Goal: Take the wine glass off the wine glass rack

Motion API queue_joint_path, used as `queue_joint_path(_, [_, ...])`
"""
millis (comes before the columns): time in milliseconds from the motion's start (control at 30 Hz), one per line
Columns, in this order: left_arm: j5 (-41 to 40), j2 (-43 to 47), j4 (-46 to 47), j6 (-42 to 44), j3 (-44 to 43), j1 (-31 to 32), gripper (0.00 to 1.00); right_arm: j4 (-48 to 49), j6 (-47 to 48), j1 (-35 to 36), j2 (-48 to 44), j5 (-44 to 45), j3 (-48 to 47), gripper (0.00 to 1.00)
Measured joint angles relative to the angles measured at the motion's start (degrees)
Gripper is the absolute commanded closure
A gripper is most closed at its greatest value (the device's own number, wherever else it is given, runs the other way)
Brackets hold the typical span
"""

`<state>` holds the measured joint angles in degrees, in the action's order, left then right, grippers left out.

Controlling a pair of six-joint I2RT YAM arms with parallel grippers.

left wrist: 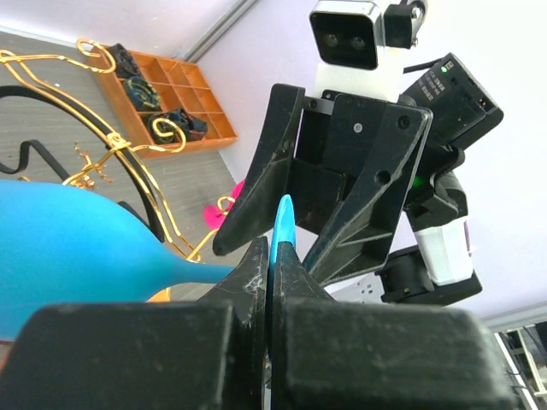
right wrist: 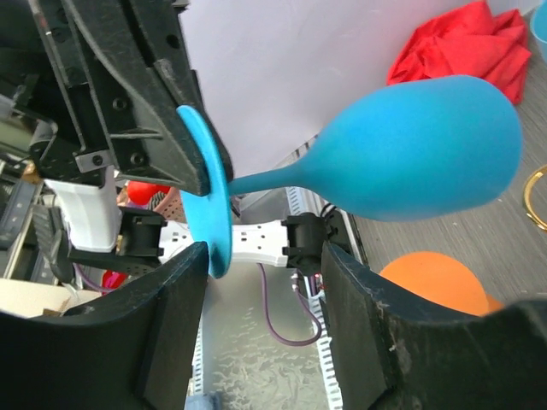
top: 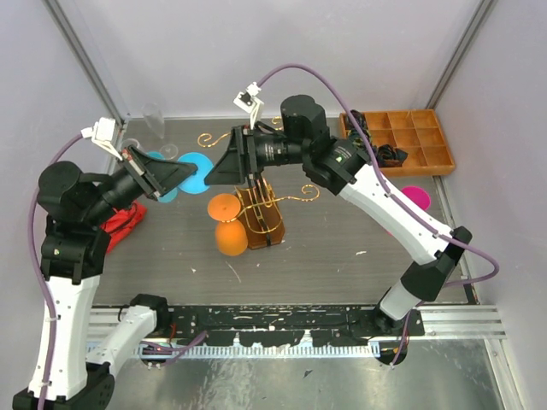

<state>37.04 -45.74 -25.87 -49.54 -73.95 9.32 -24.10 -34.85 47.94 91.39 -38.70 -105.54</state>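
Note:
A blue wine glass [right wrist: 419, 154] is held sideways in the air, its bowl [left wrist: 68, 248] to one side and its round foot [right wrist: 205, 201] to the other. My left gripper [left wrist: 275, 256] is shut on the edge of that foot [top: 198, 166]. My right gripper [right wrist: 265, 290] is open just below the foot and stem, and its left finger [right wrist: 167, 325] is close to the foot's rim. The gold wire wine glass rack [top: 263, 209] stands mid-table with an orange glass [top: 231, 237] at it. Both grippers meet left of the rack [left wrist: 111, 149].
A compartmented wooden tray [top: 419, 141] sits at the back right, with a pink disc [top: 417, 196] near it. A red cloth [top: 120, 224] lies at the left. A clear glass [top: 154, 120] stands at the back left by the wall.

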Motion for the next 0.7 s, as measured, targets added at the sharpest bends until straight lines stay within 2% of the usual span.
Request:
queue_joint_path(100, [0.61, -0.33, 1.84, -1.36, 0.15, 0.0, 1.0, 2.27, -0.68, 0.39, 0.0, -1.62, 0.02, 0.52])
queue_joint_path(200, [0.98, -0.13, 3.74, -2.58, 1.36, 0.0, 1.0, 4.61, -1.7, 0.72, 0.0, -3.21, 0.02, 0.58])
queue_joint_path(233, [1.11, -0.04, 4.22, -3.04, 1.79, 0.0, 1.0, 5.07, -1.92, 0.74, 0.0, -3.54, 0.02, 0.63])
queue_joint_path(300, [1.4, -0.07, 4.94, -3.74, 2.23, 0.0, 1.0, 6.03, -2.36, 0.76, 0.15, -4.22, 0.02, 0.84])
queue_joint_path(333, [1.6, -0.17, 5.51, -4.04, 2.43, 0.0, 1.0, 6.49, -2.64, 0.76, 0.26, -4.5, 0.02, 0.92])
queue_joint_path(400, [1.95, -0.17, 6.47, -4.5, 2.67, 0.0, 1.0, 6.84, -3.78, 0.68, 0.66, -5.18, 0.04, 0.99])
queue_joint_path(433, [2.05, -0.11, 6.84, -4.42, 2.82, -0.04, 0.98, 7.3, -4.48, 0.57, 0.87, -5.66, 0.04, 0.99])
queue_joint_path(567, [2.38, 0.07, 8.57, -4.7, 3.26, -0.07, 0.68, 8.57, -6.71, 0.31, 1.2, -6.88, 0.04, 0.99])
queue_joint_path(600, [2.4, 0.07, 8.79, -5.03, 3.26, -0.07, 0.64, 8.66, -6.6, 0.31, 1.22, -6.78, 0.04, 0.99])
queue_joint_path(633, [2.38, 0.04, 8.9, -4.98, 3.26, -0.04, 0.62, 8.61, -6.1, 0.33, 1.27, -6.64, 0.04, 0.99])
queue_joint_path(700, [2.4, 0.04, 8.7, -4.94, 3.23, -0.02, 0.65, 7.39, -4.83, 0.59, 1.33, -5.88, -0.11, 0.99])
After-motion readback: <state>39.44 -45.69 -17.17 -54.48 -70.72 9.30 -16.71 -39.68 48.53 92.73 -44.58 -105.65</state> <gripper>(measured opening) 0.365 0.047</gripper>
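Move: Just left of the right gripper, the blue wine glass hangs upside down from the left fingers. The middle of its foot is about 4 cm to the right hand's left, 1 cm ahead and 2 cm up. The orange glass on the rack is some 3 cm back, level sideways and 20 cm down. The rack stands about 11 cm to the right, 1 cm ahead, as far down. From the left hand, the foot's middle is 1 cm ahead, 2 cm right, level. Easing up about 2 cm, back 1.5 cm and left 1 cm, the right hand brings its half-open fingers onto the near edge of the blue foot and shuts them there, pinching it flat. The left hand keeps its hold almost in place, creeping up about 1 cm, then opens roughly a third once the right fingers have closed. ##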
